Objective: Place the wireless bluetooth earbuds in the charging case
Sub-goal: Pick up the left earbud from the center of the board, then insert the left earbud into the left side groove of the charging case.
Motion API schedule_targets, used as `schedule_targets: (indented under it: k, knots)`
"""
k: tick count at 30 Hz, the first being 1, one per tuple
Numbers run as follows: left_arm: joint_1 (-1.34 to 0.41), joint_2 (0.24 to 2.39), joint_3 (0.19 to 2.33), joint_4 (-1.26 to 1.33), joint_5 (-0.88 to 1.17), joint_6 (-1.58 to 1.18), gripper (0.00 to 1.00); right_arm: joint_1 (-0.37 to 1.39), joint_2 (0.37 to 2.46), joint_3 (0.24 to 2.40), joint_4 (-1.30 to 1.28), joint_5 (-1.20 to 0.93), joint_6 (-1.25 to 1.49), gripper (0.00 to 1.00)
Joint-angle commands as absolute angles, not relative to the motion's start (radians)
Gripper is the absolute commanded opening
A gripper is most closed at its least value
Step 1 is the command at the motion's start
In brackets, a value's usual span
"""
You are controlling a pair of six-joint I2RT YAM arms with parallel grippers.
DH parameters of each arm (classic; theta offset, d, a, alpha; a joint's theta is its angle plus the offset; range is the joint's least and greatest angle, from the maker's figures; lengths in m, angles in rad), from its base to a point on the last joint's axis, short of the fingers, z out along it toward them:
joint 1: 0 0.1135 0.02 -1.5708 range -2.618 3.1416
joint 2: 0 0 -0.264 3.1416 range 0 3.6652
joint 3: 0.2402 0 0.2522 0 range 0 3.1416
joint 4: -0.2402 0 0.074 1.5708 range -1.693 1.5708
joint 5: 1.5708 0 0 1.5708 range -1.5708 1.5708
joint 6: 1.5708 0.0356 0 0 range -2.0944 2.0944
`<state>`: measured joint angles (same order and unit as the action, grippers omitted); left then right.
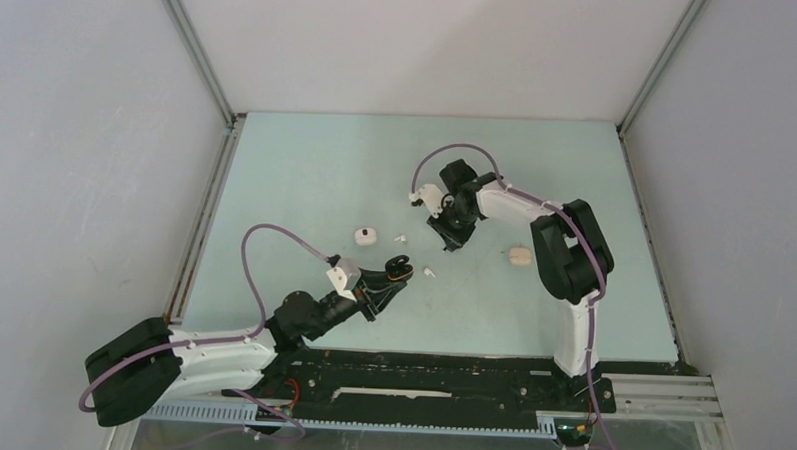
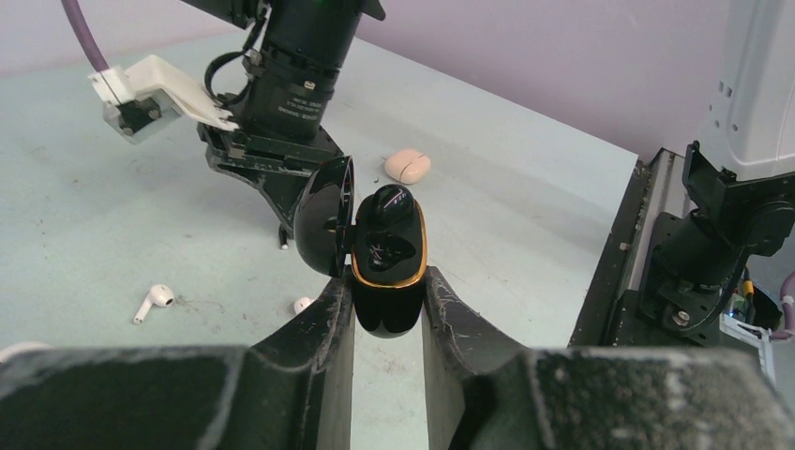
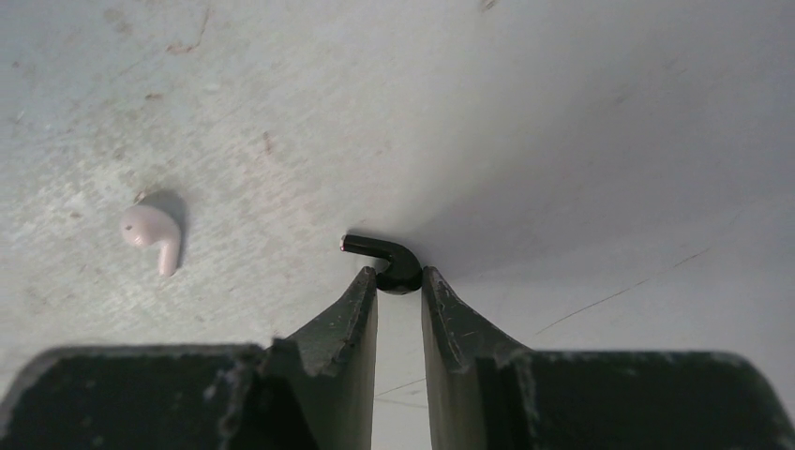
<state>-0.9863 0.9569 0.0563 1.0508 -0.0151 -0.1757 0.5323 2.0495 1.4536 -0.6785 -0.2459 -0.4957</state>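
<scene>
My left gripper (image 2: 387, 292) is shut on the lower half of a glossy black charging case (image 2: 386, 272) with a gold rim. The case's lid (image 2: 323, 216) hangs open to the left, and one black earbud (image 2: 389, 202) sits in it. From above, this case (image 1: 401, 264) sits left of table centre. My right gripper (image 3: 399, 278) points down at the table, shut on the head of a second black earbud (image 3: 392, 260) whose stem sticks out left. A pale earbud (image 3: 150, 232) lies left of it. Two white earbuds (image 1: 399, 239) (image 1: 430, 272) lie loose between the arms.
A small white case (image 1: 365, 235) lies left of the right gripper (image 1: 450, 242). A pale pink closed case (image 1: 518, 256) lies to its right, near the right arm's elbow. In the left wrist view a white earbud (image 2: 153, 302) lies on the table.
</scene>
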Motion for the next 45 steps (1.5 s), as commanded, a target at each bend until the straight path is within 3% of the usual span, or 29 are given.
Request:
schedule_targets:
  k: [1,3,12,21,25,32,38,45]
  knots:
    - [-0.993,0.928,0.069,1.075,-0.024,-0.162,0.0,0.555,1.938,1.409,-0.722,-0.255,-0.466,0.05]
    - [-0.991,0.934,0.07,1.073,-0.036,-0.16,0.0,0.56,1.879,1.4,-0.723,-0.253,-0.462,0.0]
    - [-0.991,1.084,0.112,1.192,-0.066,-0.197,0.0,0.642,1.693,1.393,-0.726,-0.078,-0.552,0.0]
    - [-0.991,1.231,0.152,1.341,-0.075,-0.222,0.0,0.688,1.49,1.342,-0.552,0.123,-0.837,0.0]
    - [-0.991,1.243,0.17,1.34,-0.095,-0.206,0.02,0.704,1.406,1.342,-0.459,0.158,-0.915,0.0]
    - [-0.991,1.163,0.194,1.203,-0.061,-0.072,0.01,0.755,1.259,1.323,-0.513,0.171,-1.047,0.0]
    - [-0.991,1.113,0.136,1.244,-0.06,-0.034,0.01,0.931,1.05,1.179,-0.345,0.254,-1.25,0.0]
    - [-0.994,1.003,0.145,1.115,-0.052,-0.023,0.0,1.164,0.954,0.877,0.041,0.363,-1.503,0.0]
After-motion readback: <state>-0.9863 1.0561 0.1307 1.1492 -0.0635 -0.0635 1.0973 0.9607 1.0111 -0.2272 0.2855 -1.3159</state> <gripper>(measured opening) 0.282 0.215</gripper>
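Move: The left earbud is already pinched in the right fingers at board level; the open charging case, held by the left hand, is about 15 cm back, 9 cm left and 16 cm above. On the board, the near white earbud lies some 6 cm back and 4 cm left, the far white earbud 2 cm ahead and 11 cm left. From the left hand, the charging case is at its fingertips, about 1 cm ahead, 2 cm right and 1 cm above. Still pinching the left earbud, the right hand lifts it off the board and climbs about 34 cm, its fingers swinging up from pointing down to nearly level, forward and left; late in the climb it draws back some 11 cm and turns counter-clockwise, towards and above the charging case. The left hand keeps hold of the case, dips, then ends a few centimetres higher and farther forward, tipping slightly up. ##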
